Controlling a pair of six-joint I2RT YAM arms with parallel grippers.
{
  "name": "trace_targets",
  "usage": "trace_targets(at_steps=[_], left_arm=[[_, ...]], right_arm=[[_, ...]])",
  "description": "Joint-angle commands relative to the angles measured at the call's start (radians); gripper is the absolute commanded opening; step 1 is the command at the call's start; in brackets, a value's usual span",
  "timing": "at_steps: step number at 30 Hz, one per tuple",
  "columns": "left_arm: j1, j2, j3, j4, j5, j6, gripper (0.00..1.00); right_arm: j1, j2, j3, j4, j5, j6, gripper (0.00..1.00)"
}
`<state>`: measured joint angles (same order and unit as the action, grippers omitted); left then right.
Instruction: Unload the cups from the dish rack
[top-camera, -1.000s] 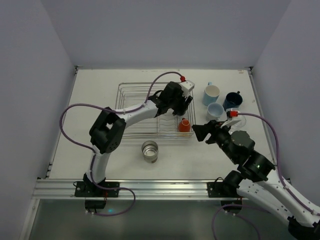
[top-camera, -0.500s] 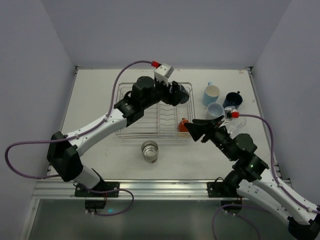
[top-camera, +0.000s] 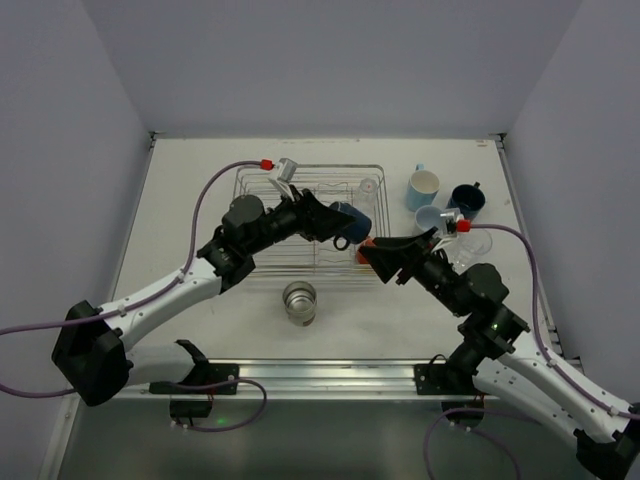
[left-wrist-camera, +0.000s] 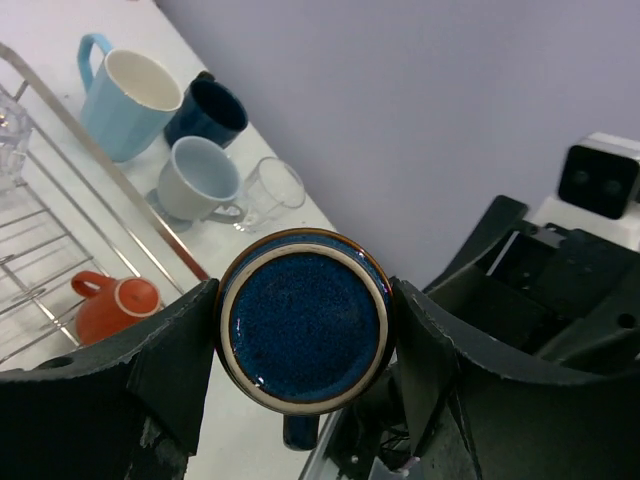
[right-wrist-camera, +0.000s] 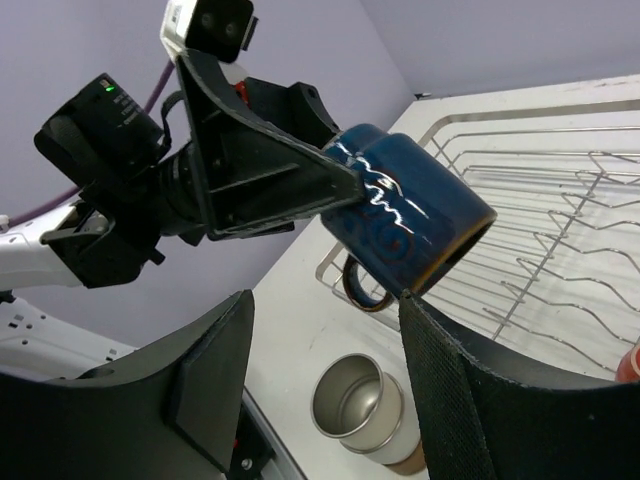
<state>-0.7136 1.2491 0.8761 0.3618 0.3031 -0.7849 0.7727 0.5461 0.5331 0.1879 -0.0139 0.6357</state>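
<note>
My left gripper (top-camera: 336, 221) is shut on a small dark blue mug (top-camera: 352, 222), held on its side in the air over the dish rack (top-camera: 262, 184), a silver wire basket. In the left wrist view the mug's base (left-wrist-camera: 305, 320) sits squeezed between both fingers. My right gripper (top-camera: 378, 257) is open at the rack's front right corner; in its own view the mug (right-wrist-camera: 405, 215) hangs just past its fingertips (right-wrist-camera: 428, 330), mouth toward them. A small orange cup (left-wrist-camera: 115, 305) stands in the rack. A clear glass (top-camera: 369, 186) sits in its back right corner.
A metallic cup (top-camera: 299, 302) stands on the table in front of the rack, left of the right gripper's fingers (right-wrist-camera: 360, 405). Right of the rack stand a tall light blue mug (top-camera: 423, 188), a navy mug (top-camera: 466, 200), a smaller light blue cup (top-camera: 430, 219) and a clear glass (top-camera: 476, 243).
The left arm lifted the dark blue mug out of the rack's back right part and swung it toward the right gripper. The right gripper moved left toward it.
</note>
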Motion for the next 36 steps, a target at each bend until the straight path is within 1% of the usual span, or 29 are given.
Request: trace_targets(at_steps=[1,5,11,16,17,18,20,24,26,27,29,30,31,32,33,34,35,36], left_arm=[[0.011,-0.080,-0.020,0.221,0.042,-0.106,0.08],[0.009,-0.099,-0.060,0.288,0.060,-0.152,0.08],[0.006,-0.077,-0.112,0.408,0.126,-0.250,0.08],[0.002,-0.080,-0.140,0.459,0.136,-0.278,0.08],[-0.004,-0.083,-0.140,0.462,0.137,-0.277,0.08],[-0.006,-0.083,-0.140,0.462,0.137,-0.278,0.08],[-0.017,-0.086,-0.143,0.462,0.137,-0.277,0.10],[-0.024,-0.092,-0.163,0.463,0.136,-0.280,0.21],[-0.024,-0.097,-0.183,0.462,0.137,-0.280,0.24],[-0.026,-0.102,-0.187,0.453,0.137,-0.278,0.28],[-0.024,-0.111,-0.201,0.434,0.137,-0.263,0.35],[-0.024,-0.123,-0.204,0.407,0.136,-0.252,0.49],[-0.026,-0.135,-0.207,0.388,0.136,-0.226,0.57],[-0.024,-0.146,-0.206,0.361,0.120,-0.208,0.65],[-0.024,-0.175,-0.201,0.294,0.108,-0.185,0.79],[-0.023,-0.189,-0.184,0.252,0.093,-0.128,0.86],[-0.023,-0.206,-0.172,0.199,0.047,-0.101,0.91],[-0.023,-0.235,-0.158,0.090,0.021,-0.070,0.99]], right_arm=[[-0.006,0.011,0.004,0.077,-0.020,0.031,0.62],[-0.006,0.026,-0.004,0.100,-0.027,0.056,0.61],[-0.004,0.077,0.016,0.171,-0.115,0.064,0.60],[-0.006,0.129,0.036,0.248,-0.184,0.058,0.54],[-0.004,0.139,0.041,0.277,-0.201,0.064,0.50],[-0.004,0.152,0.042,0.291,-0.210,0.064,0.49],[-0.004,0.190,0.047,0.332,-0.236,0.076,0.46],[-0.004,0.235,0.038,0.423,-0.262,0.099,0.43],[-0.006,0.242,0.021,0.484,-0.256,0.107,0.40],[-0.004,0.244,0.016,0.499,-0.250,0.108,0.38],[-0.004,0.236,0.013,0.505,-0.238,0.104,0.27],[-0.006,0.233,0.011,0.502,-0.221,0.102,0.21],[-0.004,0.227,0.005,0.489,-0.213,0.102,0.07],[-0.004,0.222,0.004,0.469,-0.206,0.098,0.03],[-0.004,0.212,0.007,0.444,-0.198,0.094,0.00],[-0.006,0.207,0.008,0.417,-0.189,0.088,0.00],[-0.004,0.203,0.013,0.363,-0.189,0.084,0.00],[-0.004,0.190,0.015,0.331,-0.193,0.076,0.00]])
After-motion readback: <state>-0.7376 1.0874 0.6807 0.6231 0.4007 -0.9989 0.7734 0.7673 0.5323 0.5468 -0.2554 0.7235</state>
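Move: I hold the dark blue mug up in my left hand, its rim turned towards my open right fingers, which wait about 7 cm back from that hand, 6 cm to its right and a touch higher. From my right hand the mug is some 8 cm ahead, 5 cm left and barely lower. The red cup stands 12 cm ahead of my right hand and 2 cm to its right, the steel cup level with it and 13 cm left, both about 25 cm below. I bring both hands together over the rack: my left hand draws the mug back about 6 cm and up 3, rolling a little, towards my right hand, which slides left some 5 cm with a 15-degree counter-clockwise turn and rises slightly. My right fingers close on the mug's rim, one inside it; then my left fingers open and let go. ##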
